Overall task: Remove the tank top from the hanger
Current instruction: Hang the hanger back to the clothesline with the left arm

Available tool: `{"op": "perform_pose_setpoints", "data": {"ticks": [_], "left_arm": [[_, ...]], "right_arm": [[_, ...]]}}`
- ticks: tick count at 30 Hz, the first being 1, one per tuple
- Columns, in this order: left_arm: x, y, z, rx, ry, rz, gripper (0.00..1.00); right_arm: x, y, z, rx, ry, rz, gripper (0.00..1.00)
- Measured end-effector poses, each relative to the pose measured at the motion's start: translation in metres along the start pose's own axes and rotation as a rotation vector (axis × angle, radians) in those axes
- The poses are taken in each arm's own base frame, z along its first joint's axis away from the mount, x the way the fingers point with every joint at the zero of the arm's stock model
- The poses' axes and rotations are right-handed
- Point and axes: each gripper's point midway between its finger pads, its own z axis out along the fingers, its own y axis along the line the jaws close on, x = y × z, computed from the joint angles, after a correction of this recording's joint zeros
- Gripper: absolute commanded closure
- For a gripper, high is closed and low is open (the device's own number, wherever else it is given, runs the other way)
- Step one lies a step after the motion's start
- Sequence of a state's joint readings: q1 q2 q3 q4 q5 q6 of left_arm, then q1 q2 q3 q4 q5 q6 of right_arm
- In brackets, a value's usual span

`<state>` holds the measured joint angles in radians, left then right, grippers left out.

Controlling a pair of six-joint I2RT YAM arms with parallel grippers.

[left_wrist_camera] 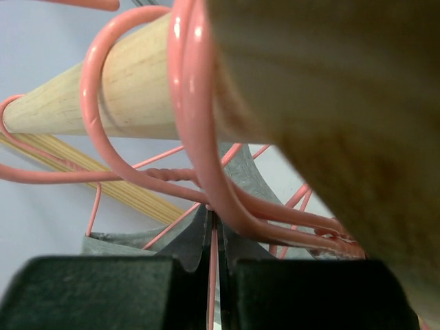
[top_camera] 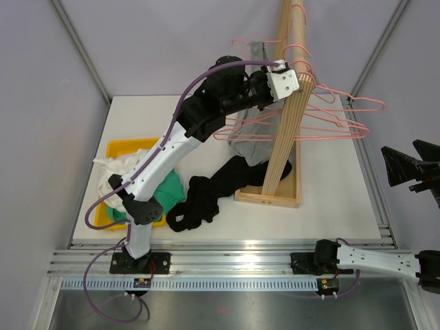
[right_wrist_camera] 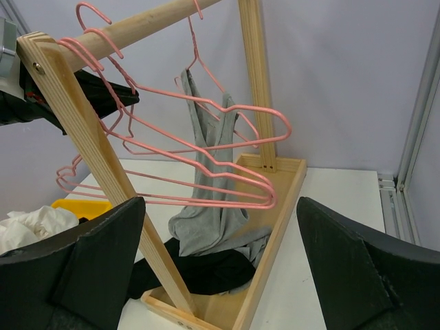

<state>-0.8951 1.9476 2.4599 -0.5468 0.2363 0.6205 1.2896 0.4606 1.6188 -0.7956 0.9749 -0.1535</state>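
Note:
A grey tank top (right_wrist_camera: pixel 206 172) hangs by both straps from a pink wire hanger (right_wrist_camera: pixel 234 110) on the wooden rod (right_wrist_camera: pixel 137 27). Its lower part is bunched in the rack's base. From above, the tank top (top_camera: pixel 249 148) shows beside the rack's leg. My left gripper (top_camera: pixel 268 102) is up under the rod, and its jaws (left_wrist_camera: pixel 214 223) are shut on a thin pink hanger wire (left_wrist_camera: pixel 213 275). Grey fabric (left_wrist_camera: pixel 124 242) lies just behind them. My right gripper (top_camera: pixel 412 165) hovers wide open past the table's right edge. It (right_wrist_camera: pixel 220 206) faces the rack and holds nothing.
Several pink hangers (top_camera: pixel 330 117) crowd the rod of the wooden rack (top_camera: pixel 282 148). A black garment (top_camera: pixel 206 196) spills from the rack's base tray (right_wrist_camera: pixel 275 247) onto the table. A yellow bin (top_camera: pixel 120 151) at the left holds white and green clothes.

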Motion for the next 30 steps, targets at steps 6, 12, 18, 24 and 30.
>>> {"op": "perform_pose_setpoints", "data": {"ticks": [6, 12, 18, 24, 30], "left_arm": [[0.005, -0.009, -0.008, -0.004, 0.052, 0.005, 1.0], [0.016, -0.023, -0.016, 0.02, 0.108, 0.02, 1.0], [0.016, -0.022, -0.024, 0.005, 0.119, 0.029, 1.0], [0.017, -0.02, -0.028, -0.011, 0.123, 0.033, 0.85], [0.026, -0.015, -0.036, -0.062, 0.17, 0.018, 0.48]], "right_arm": [[0.003, 0.004, 0.002, -0.009, 0.002, -0.005, 0.0], [0.003, 0.007, 0.002, -0.02, 0.002, -0.005, 0.01], [0.003, 0.008, 0.002, -0.025, 0.002, -0.005, 0.01], [0.005, 0.01, 0.004, -0.024, 0.004, -0.009, 0.0], [0.007, 0.012, 0.005, -0.019, 0.01, -0.017, 0.0]]}}
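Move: The left gripper, shut on the empty hanger just below its hook, has the rail about 4 cm straight above it; the hook already loops over but sits high. The other empty hangers' hooks are 2 cm back and 5 cm up, the near post's top 4 cm back, 1 cm left, 3 cm up. The grey tank top hangs 13 cm ahead, 6 cm left, 20 cm down. From the right gripper, that bit of rail is about 18 cm ahead, 20 cm left, 4 cm up. Lower the left gripper about 2.5 cm while drawing it back some 2 cm towards the near post, so that the held hook settles onto the rail beside the other hooks. Pause the descent there and ease left, then open the fingers about halfway to release the wire as you back out left, roughly 3.5 cm in all, turning slightly counter-clockwise. ##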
